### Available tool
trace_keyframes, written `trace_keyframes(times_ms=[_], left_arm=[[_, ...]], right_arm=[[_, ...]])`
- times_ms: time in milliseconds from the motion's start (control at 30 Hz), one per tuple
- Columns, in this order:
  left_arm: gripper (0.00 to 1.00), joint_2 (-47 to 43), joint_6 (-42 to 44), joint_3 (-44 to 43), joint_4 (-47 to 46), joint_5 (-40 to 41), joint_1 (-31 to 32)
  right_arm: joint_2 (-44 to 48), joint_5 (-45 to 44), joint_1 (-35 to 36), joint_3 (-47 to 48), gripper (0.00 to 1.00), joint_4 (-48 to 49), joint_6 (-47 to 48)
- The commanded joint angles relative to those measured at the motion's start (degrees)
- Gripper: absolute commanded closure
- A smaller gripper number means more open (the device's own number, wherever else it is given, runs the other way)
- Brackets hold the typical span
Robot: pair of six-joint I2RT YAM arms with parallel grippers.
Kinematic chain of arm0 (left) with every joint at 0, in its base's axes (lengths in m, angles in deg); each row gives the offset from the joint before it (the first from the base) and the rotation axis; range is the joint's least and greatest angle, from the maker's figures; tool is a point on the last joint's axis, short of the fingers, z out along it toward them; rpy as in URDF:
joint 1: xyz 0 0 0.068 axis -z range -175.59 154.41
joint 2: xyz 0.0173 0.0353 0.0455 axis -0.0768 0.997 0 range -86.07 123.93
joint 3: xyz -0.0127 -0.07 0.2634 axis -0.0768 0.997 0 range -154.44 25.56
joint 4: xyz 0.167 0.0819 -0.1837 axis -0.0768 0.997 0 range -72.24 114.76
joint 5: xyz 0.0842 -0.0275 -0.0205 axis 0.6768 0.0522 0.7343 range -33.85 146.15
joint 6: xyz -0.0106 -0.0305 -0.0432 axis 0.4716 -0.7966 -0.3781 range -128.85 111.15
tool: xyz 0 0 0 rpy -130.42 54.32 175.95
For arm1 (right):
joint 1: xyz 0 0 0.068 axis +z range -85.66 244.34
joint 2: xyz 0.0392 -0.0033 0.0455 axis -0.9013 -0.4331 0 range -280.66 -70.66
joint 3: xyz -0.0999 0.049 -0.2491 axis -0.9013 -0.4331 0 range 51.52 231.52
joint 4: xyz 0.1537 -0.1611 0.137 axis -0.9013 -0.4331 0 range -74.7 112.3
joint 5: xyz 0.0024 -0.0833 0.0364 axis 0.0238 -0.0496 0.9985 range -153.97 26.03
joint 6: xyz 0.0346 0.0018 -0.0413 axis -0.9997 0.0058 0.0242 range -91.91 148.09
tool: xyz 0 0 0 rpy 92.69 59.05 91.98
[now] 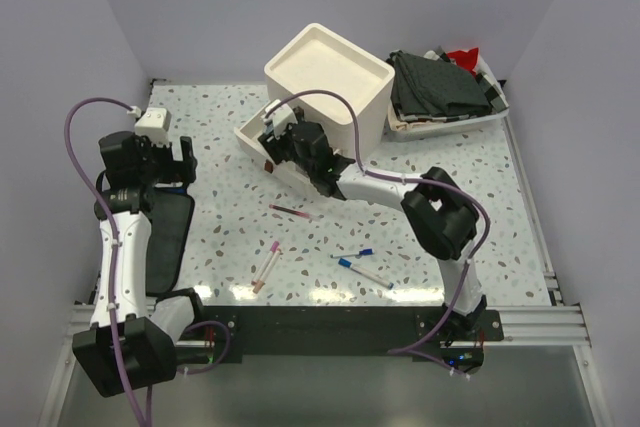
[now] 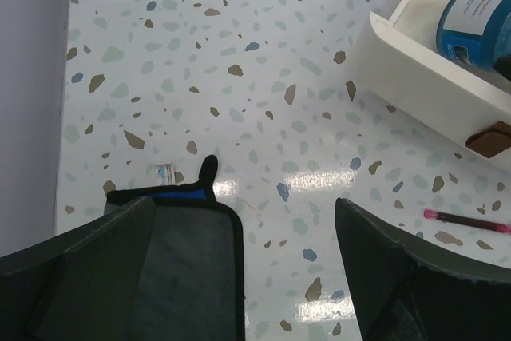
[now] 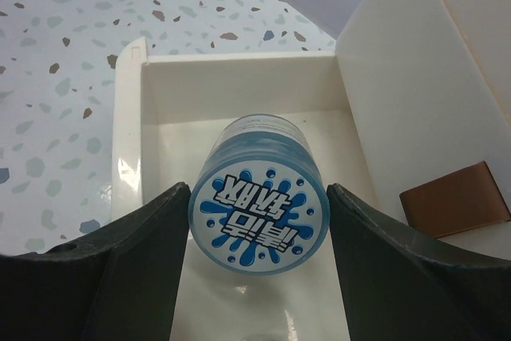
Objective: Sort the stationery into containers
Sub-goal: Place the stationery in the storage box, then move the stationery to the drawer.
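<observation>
My right gripper (image 3: 259,225) is shut on a round blue plastic jar (image 3: 259,205), both fingers against its sides, and holds it inside the pulled-out bottom drawer (image 3: 239,85) of the cream-white cabinet (image 1: 330,77). The left wrist view shows that jar (image 2: 479,17) in the drawer (image 2: 415,77) too. My left gripper (image 2: 283,277) stands open above the table at the left (image 1: 168,169), with nothing between its fingers. A maroon pen (image 1: 290,211), a pink pen (image 1: 268,265) and two blue-capped white pens (image 1: 365,274) lie on the table's near half.
A dark pouch (image 1: 165,242) lies flat at the left, partly under my left gripper. A white tray of dark cloths (image 1: 445,92) stands at the back right. A brown handle (image 3: 453,197) shows on a drawer front beside the open drawer.
</observation>
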Motion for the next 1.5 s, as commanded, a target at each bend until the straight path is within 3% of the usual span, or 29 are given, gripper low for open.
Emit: trace_keyframes(times_ms=[0, 67, 233, 333, 400, 433, 467, 533, 633, 967, 1100, 1200, 1233, 1267, 1300, 1467], left_arm=[[0.01, -1.22, -0.02, -0.31, -1.75, -0.93, -0.49], [0.01, -1.75, -0.55, 0.74, -2.63, -1.37, -0.49], [0.01, -3.15, -2.04, 2.42, -4.04, -2.60, -0.40], [0.01, -3.59, -2.92, 3.04, -5.35, -3.48, -0.49], [0.01, -3.86, -3.27, 3.30, -6.15, -3.74, -0.49], [0.01, -3.86, -3.36, 3.30, -6.24, -3.83, -0.40], [0.01, -4.03, -3.53, 3.30, -6.24, -3.83, -0.48], [0.01, -4.03, -3.27, 2.95, -5.80, -3.75, -0.40], [0.01, -4.12, -2.22, 2.68, -4.40, -3.40, -0.49], [0.01, -3.86, 0.07, 2.24, -1.32, -1.46, -1.01], [0.01, -3.16, 0.59, 1.81, -1.31, -1.46, -1.28], [0.01, -3.07, 0.42, 1.98, -2.10, -1.63, -1.28], [0.01, -2.98, 0.33, 2.50, -2.37, -1.81, -1.28], [0.01, -2.81, -0.02, 2.86, -3.33, -2.25, -1.19], [0.01, -2.72, -0.28, 3.47, -3.86, -2.51, -1.28], [0.01, -1.84, -1.42, 4.09, -6.24, -3.74, -1.28]], right_arm=[[6.39, -1.08, -0.13, -0.44, 0.65, 3.22, -0.90], [9.38, -1.61, -0.04, -3.26, 0.46, 3.22, -0.29], [13.34, -1.53, -0.22, -3.45, 0.40, -0.02, 0.15], [13.61, -0.83, -0.22, -1.16, 0.30, -3.88, 0.42], [12.73, 0.66, -0.30, 0.24, 0.45, -6.09, -0.11], [12.30, 1.45, -0.39, 0.42, 0.59, -7.14, -0.20], [11.94, 1.55, -0.39, 0.60, 0.67, -7.24, -0.46], [10.27, 1.99, -0.57, 1.21, 0.79, -7.06, -0.98], [7.47, 2.34, -0.66, 2.97, 0.89, -5.75, -1.69], [-3.42, 3.75, -1.97, 15.18, 0.97, -3.81, -3.54], [-5.03, 2.35, -3.38, 17.74, 0.94, -7.22, -4.15], [-0.91, 1.90, -3.73, 12.06, 0.66, -8.73, -3.89], [0.33, 1.99, -3.91, 10.37, 0.38, -8.91, -3.11], [1.56, 1.90, -3.91, 8.88, 0.25, -9.17, -2.75], [2.87, 1.99, -3.82, 6.95, 0.04, -10.30, -1.96], [3.59, 3.31, -4.26, 7.36, 0.01, -13.74, -2.22]])
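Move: The blue jar is held between the right fingers at the left end of the storage box's open drawer; its resting spot there is about 3 cm ahead and 1 cm left, at hand height. The drawer handle is some 7 cm back and level sideways, 3 cm below; the box body's middle is about 10 cm ahead and 14 cm right. From the left hand the spot is roughly 20 cm right, 7 cm ahead and 5 cm lower. The blue jar, still gripped by the right hand, is first taken back and right about 3 cm each way and raised some 5 cm, then carried forward, left and down again into the drawer's left end. The right fingers then open wide, letting go of it, and draw back a little and to the right, the wrist tipped slightly further down. ##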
